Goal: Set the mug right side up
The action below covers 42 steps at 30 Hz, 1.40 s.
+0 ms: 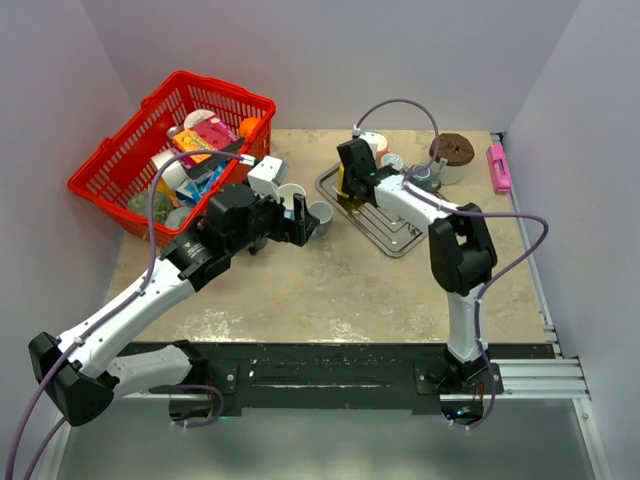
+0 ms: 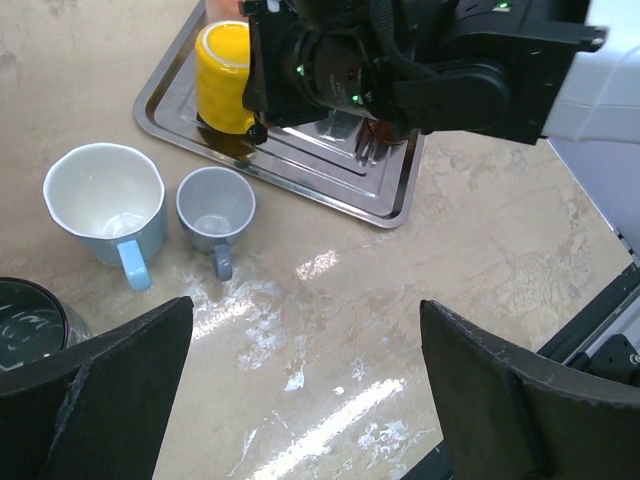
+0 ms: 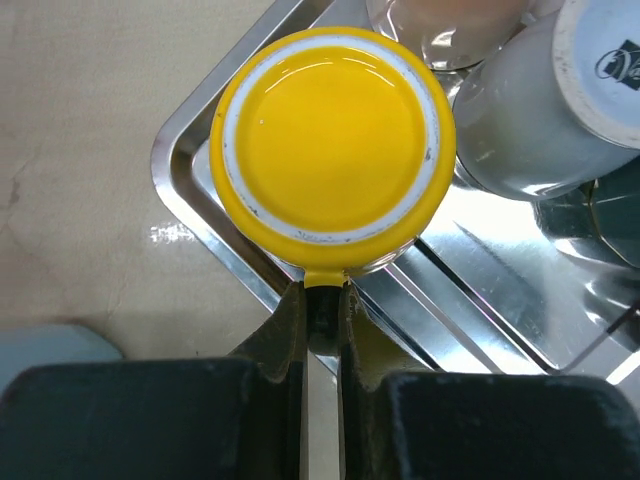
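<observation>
The yellow mug (image 3: 335,135) is held upside down, base up, just above the metal tray (image 3: 500,260) at its near-left corner. It also shows in the left wrist view (image 2: 222,75). My right gripper (image 3: 322,300) is shut on the mug's handle, with both fingers pressed against it from the sides. In the top view the right gripper (image 1: 350,182) sits over the tray's left end and hides most of the mug. My left gripper (image 2: 305,400) is open and empty above bare table, left of the tray (image 1: 385,228).
A light blue mug (image 2: 105,200) and a small grey mug (image 2: 215,208) stand upright left of the tray, with a dark mug (image 2: 25,320) beside them. A white mug (image 3: 540,100) stands upside down on the tray. A red basket (image 1: 170,140) of items stands at the back left.
</observation>
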Each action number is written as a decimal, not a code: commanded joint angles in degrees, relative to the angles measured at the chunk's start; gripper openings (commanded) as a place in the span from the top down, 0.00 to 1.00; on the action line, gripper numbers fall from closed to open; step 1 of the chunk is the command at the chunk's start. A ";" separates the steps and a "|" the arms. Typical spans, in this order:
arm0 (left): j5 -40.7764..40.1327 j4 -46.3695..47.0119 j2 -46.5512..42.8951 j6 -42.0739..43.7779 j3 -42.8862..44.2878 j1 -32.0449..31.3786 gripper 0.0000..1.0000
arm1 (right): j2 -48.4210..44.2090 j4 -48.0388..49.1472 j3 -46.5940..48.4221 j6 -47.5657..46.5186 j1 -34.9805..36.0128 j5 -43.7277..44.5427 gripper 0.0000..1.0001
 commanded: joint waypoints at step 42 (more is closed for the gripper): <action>14.96 50.27 -9.61 -24.44 -7.27 0.70 0.01 | -54.68 67.36 -30.27 30.58 -2.66 -52.77 1.00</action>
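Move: The yellow mug is already pinched by its handle in the right gripper, upside down, its middle about 5 cm ahead of that hand. It is bound for the open left gripper, some 22 cm back, 12 cm left and 18 cm up. Near the way, some 5 cm below the right hand, stand the grey mug, 4 cm back and 7 cm left, and the light-blue mug, 2 cm ahead and 14 cm left. From the left hand the yellow mug lies 27 cm ahead, 12 cm right, 18 cm down. Keep the right fingers shut on the handle and lift the yellow mug about 37 cm, drawing it back over 20 cm towards the left gripper while the wrist rolls its left side up and swings the fingers to point forward-left and up. Partway through, raise the wide-open left gripper some 15 cm, easing back and rolling its left side down, without touching the mug. ##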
